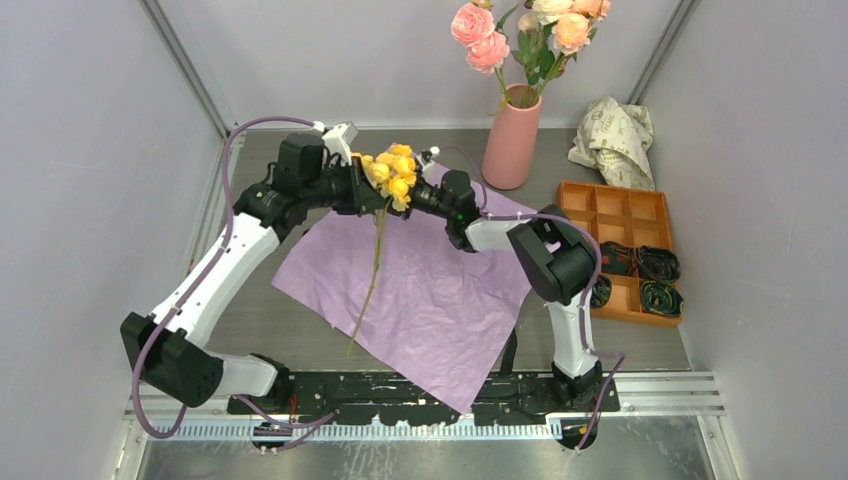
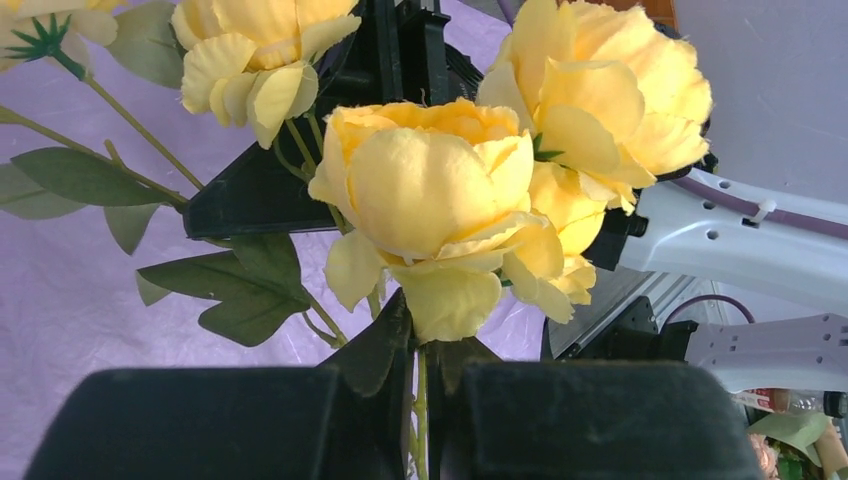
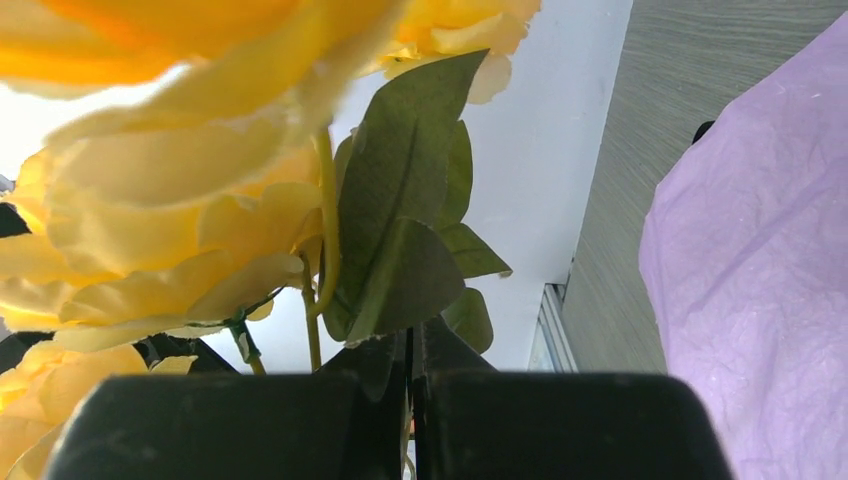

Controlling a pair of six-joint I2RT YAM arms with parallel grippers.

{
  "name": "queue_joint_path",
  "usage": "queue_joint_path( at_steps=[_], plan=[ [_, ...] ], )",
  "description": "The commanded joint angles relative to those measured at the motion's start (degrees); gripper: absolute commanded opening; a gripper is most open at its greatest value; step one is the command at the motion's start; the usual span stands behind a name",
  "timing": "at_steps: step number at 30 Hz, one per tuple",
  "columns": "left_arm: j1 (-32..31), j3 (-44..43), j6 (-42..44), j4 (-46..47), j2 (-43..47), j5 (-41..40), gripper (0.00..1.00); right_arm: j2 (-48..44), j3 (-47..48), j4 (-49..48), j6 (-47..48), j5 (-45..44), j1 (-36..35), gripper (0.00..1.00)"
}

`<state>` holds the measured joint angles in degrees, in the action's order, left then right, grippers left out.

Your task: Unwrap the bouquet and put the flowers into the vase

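Note:
A spray of yellow flowers [image 1: 392, 172] hangs over the back of the table, its long green stem [image 1: 368, 285] dangling toward the front. My left gripper [image 1: 366, 186] reaches it from the left and is shut on the stem [image 2: 421, 400] just under the blooms [image 2: 440, 190]. My right gripper [image 1: 410, 192] comes from the right, shut on a thin stem below a leaf [image 3: 400, 250]. The bouquet's lilac paper [image 1: 430, 290] lies spread flat beneath. The salmon-pink vase [image 1: 512, 140] stands at the back right, holding pink and cream flowers [image 1: 530, 30].
Crumpled cream printed paper [image 1: 612, 140] lies at the back right corner. An orange compartment tray [image 1: 620, 250] with dark ribbon coils sits along the right side. Grey walls close in the table on three sides.

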<state>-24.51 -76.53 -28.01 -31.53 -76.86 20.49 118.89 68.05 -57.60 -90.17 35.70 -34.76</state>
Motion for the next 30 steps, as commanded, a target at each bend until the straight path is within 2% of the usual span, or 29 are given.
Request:
queue_joint_path(
  at_steps=[1,10,16,21,26,30],
  plan=[
    [0.25,-0.7,1.16,1.4,4.03,-1.35,0.09,-8.71,0.74,3.78,7.02,1.16,-0.26,0.01],
    [0.25,-4.19,4.33,-5.03,10.14,-5.66,0.32,-22.06,3.34,34.19,31.85,-3.6,-0.34,0.01],
    [0.2,-4.6,5.09,-7.89,12.94,-8.12,0.34,-28.09,6.74,46.6,41.86,-7.48,-0.33,0.01],
    [0.26,-2.17,4.48,-8.28,14.31,-10.29,0.37,-33.89,13.48,58.76,52.26,-12.56,-0.47,0.01],
    [0.3,-0.75,3.73,-9.46,13.58,-11.33,0.37,-39.29,22.02,68.19,62.06,-21.98,-0.48,0.01],
    [0.25,0.19,3.08,-8.92,13.46,-11.35,0.4,-43.32,25.77,71.0,68.51,-30.91,-0.48,0.01]
  ],
)
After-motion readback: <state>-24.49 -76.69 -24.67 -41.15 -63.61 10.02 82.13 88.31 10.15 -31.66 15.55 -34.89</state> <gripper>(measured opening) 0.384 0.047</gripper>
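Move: Both hands hold the yellow flowers, whose blooms sit just ahead of and above the left fingers. From the right hand the pink vase stands some 20 cm ahead and 26 cm to the right, its middle about 9 cm lower. The crumpled bag is roughly 28 cm ahead and 49 cm right, the purple wrapping paper's middle about 4 cm back, 9 cm right and 21 cm below. From the left hand the vase is about 24 cm ahead, 25 cm right. The left fingers open about a third and let go of the yellow flowers' stem, that hand drawing off up, left and back by roughly 8 cm, sinking a little at the end. The right hand keeps its pinch and lifts the flowers some 20 cm, swinging about 10 cm right to the vase's side, slightly back, while its wrist rolls nearly 60 degrees. ##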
